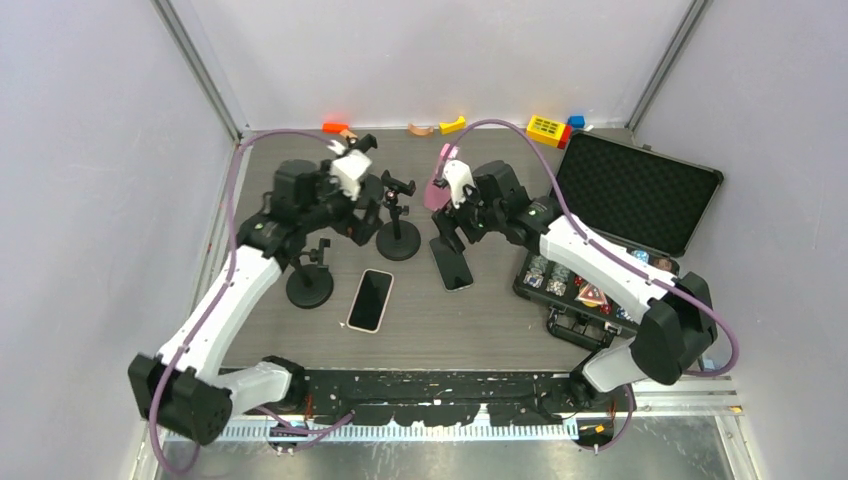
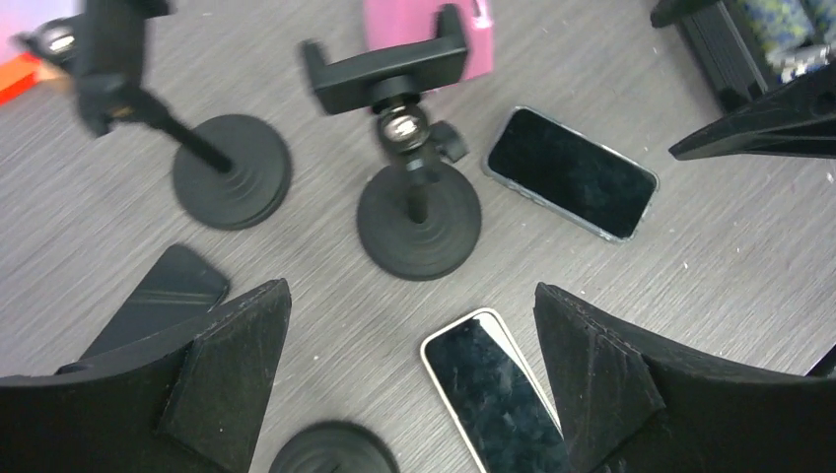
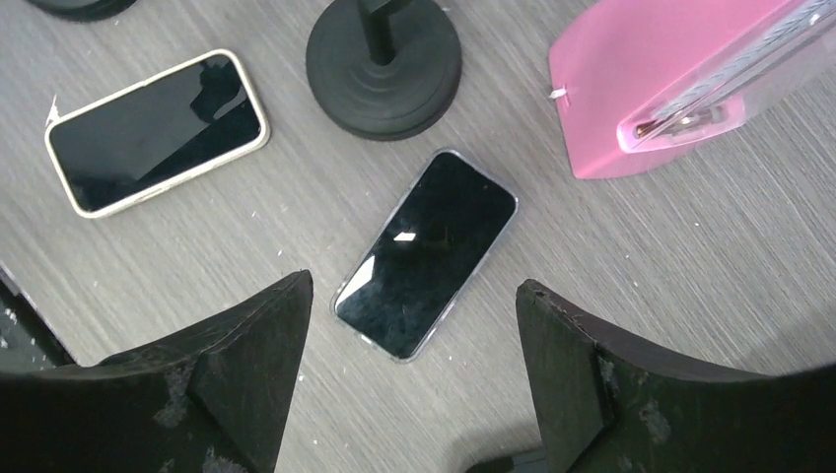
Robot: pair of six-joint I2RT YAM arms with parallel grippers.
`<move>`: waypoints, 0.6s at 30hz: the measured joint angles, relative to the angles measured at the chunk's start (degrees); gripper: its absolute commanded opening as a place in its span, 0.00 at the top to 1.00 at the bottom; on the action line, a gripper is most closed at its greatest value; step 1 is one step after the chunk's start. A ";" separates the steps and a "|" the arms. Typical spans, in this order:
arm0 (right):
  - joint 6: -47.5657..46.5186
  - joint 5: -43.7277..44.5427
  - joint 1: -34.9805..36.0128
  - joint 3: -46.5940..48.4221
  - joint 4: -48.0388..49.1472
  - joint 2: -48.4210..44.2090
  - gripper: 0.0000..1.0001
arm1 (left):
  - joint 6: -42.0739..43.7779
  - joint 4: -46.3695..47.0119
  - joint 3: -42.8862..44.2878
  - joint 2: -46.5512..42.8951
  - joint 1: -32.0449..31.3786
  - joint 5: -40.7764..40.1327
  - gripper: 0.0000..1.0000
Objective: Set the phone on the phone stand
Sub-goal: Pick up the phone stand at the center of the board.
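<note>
A cream-cased phone [image 1: 370, 299] lies flat, screen up, at the table's middle. A dark phone in a clear case [image 1: 452, 265] lies to its right. A black phone stand [image 1: 398, 225] with a round base and an empty clamp stands between the arms. My left gripper [image 1: 355, 213] hovers left of that stand, open and empty; in the left wrist view the cream phone [image 2: 493, 394] lies below the left gripper [image 2: 412, 374]. My right gripper [image 1: 452, 232] is open above the dark phone [image 3: 426, 254], holding nothing.
A second black stand [image 1: 309, 285] is at the front left and a third one [image 2: 232, 168] is under my left arm. A pink metronome-like object stands at the back. An open black case [image 1: 635, 190] with small parts sits at the right. Coloured blocks [image 1: 548, 129] line the back edge.
</note>
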 measured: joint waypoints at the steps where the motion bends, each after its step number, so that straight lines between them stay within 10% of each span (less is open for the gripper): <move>1: -0.44 -0.37 0.00 -0.13 -0.46 -0.48 0.19 | 0.37 0.28 0.52 1.46 -2.05 -1.44 0.05; 18: -3.96 -4.28 -5.95 -9.31 -3.34 -12.55 0.19 | -5.42 4.39 11.87 23.98 -12.26 -18.38 0.35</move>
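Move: The center phone stand's post and clamp lie some 10 cm ahead and 7 cm right of the left hand, its middle about 13 cm lower. From that hand the far stand is roughly 22 cm ahead and 1 cm left, and the pink metronome 17 cm ahead and 20 cm right. The dark phone is 5 cm ahead and 20 cm right, the pink-rimmed phone 4 cm back. The center stand is about 8 cm ahead and 11 cm left of the right hand. No sure contact yet: the left hand heads for the neck of the center stand just under its clamp, swinging right first and then mostly forward while sinking, about 7 cm forward, 6 cm right and 5 cm down, its fingers partly closing around the neck from wide open. The right hand, empty and open, backs off some 6 cm to the right and a little back. ##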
